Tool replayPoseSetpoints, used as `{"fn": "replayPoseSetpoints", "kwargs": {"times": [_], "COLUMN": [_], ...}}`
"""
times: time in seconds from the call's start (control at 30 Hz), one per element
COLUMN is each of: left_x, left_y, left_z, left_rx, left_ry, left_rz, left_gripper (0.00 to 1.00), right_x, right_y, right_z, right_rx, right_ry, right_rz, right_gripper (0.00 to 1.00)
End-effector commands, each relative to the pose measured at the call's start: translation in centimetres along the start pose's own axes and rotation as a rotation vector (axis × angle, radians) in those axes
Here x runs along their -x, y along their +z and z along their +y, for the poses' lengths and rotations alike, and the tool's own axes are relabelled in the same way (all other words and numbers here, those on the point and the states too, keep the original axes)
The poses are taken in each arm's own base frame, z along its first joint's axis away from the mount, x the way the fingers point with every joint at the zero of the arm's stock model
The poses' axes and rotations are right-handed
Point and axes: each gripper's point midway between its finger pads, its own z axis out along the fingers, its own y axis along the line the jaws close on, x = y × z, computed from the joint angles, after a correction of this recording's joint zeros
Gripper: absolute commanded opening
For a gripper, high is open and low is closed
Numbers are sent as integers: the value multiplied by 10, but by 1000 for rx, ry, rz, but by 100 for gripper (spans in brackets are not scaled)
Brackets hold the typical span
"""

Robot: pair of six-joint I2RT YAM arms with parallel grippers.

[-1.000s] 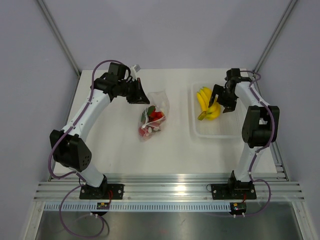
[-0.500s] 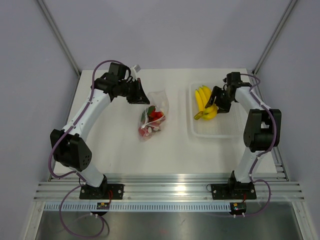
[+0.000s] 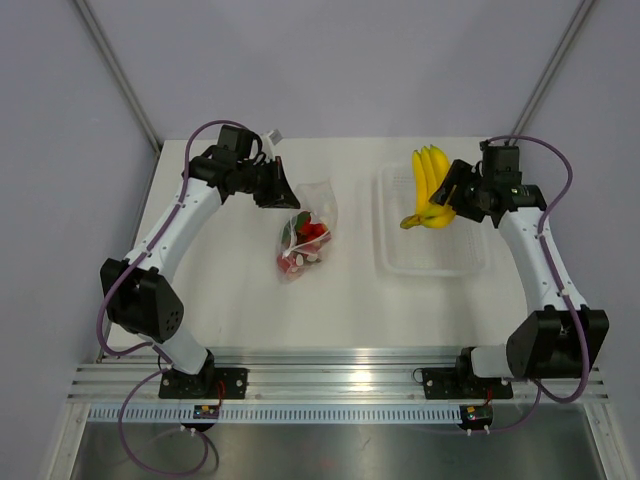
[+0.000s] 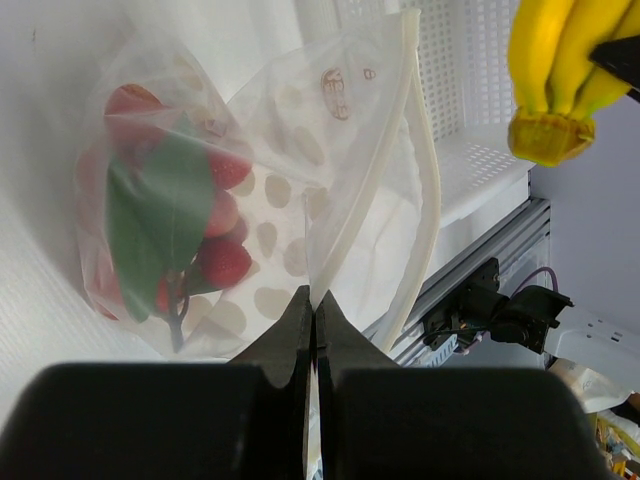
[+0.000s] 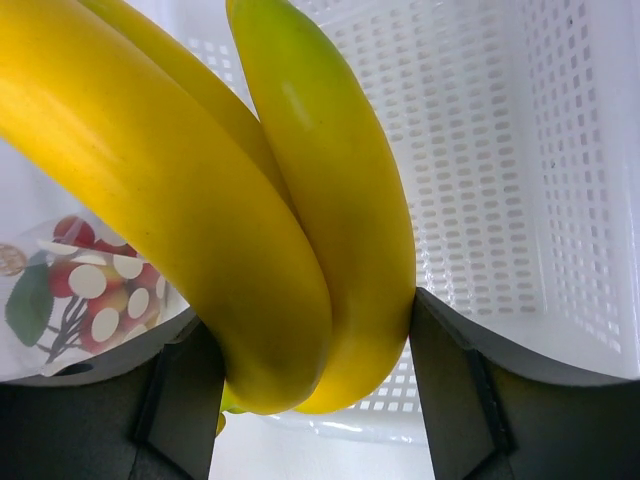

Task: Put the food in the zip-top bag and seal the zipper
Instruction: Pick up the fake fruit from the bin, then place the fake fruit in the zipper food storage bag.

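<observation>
The dotted zip-top bag (image 3: 308,232) lies mid-table with the red strawberries (image 3: 306,240) and green leaves (image 4: 160,215) inside it. My left gripper (image 3: 285,197) is shut on the bag's upper edge (image 4: 312,285), and the pale zipper strip (image 4: 425,170) curves open beside it. My right gripper (image 3: 447,196) is shut on the yellow bananas (image 3: 429,185), which hang in the air above the white tray (image 3: 432,262). In the right wrist view the bananas (image 5: 250,200) fill the space between both fingers (image 5: 185,400).
The perforated white tray (image 5: 480,150) sits on the right half of the table, below the bananas. Aluminium rails (image 3: 330,372) run along the near edge. Grey walls close the sides and back.
My right gripper closed on the bananas and lifted them out of the tray, the arm swinging up and to the right. The left arm and bag stayed put.
</observation>
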Motion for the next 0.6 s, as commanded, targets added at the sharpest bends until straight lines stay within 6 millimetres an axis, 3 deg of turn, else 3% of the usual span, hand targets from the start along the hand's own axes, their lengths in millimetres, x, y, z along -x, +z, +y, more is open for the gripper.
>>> {"fn": "replayPoseSetpoints", "kwargs": {"times": [0.0, 0.1, 0.37, 0.43, 0.57], "left_x": [6, 6, 5, 3, 2], "left_y": [1, 2, -1, -2, -4], "left_z": [-11, -15, -18, -18, -17], "left_rx": [-36, -40, -37, -35, -30], "left_ry": [23, 22, 30, 30, 33], "left_rz": [-17, -16, -18, -13, -13], "left_gripper": [0, 0, 0, 0, 0], "right_x": [7, 7, -9, -7, -22], "right_y": [-28, -53, -90, -94, -92], "right_z": [15, 39, 138, 159, 204], "right_rx": [26, 75, 328, 373, 421], "right_ry": [-8, -26, -30, -24, -70], "right_rz": [-92, -143, -207, -233, -214], "right_gripper": [6, 5, 4, 4, 4]}}
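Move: Some 30 cm to the left of the right hand, roughly level with it in reach and a couple of centimetres higher, is the bag mouth the held bananas are going to. The emptied bin sits nearly straight below that hand, about 15 cm down and 2 cm farther out. From the left hand, which pinches the rim, the mouth's middle is about 5 cm to the right and 2 cm farther out, slightly lower. Swinging left about 15 cm towards the bag mouth, the right hand keeps its grip on the already lifted bananas, first rising and drawing back, then mostly sweeping sideways; it gains some 8 cm of height and comes back 5 cm. The wrist turns around 15 degrees counter-clockwise and the fingers tip up by about as much. The left hand still pinches the rim. ##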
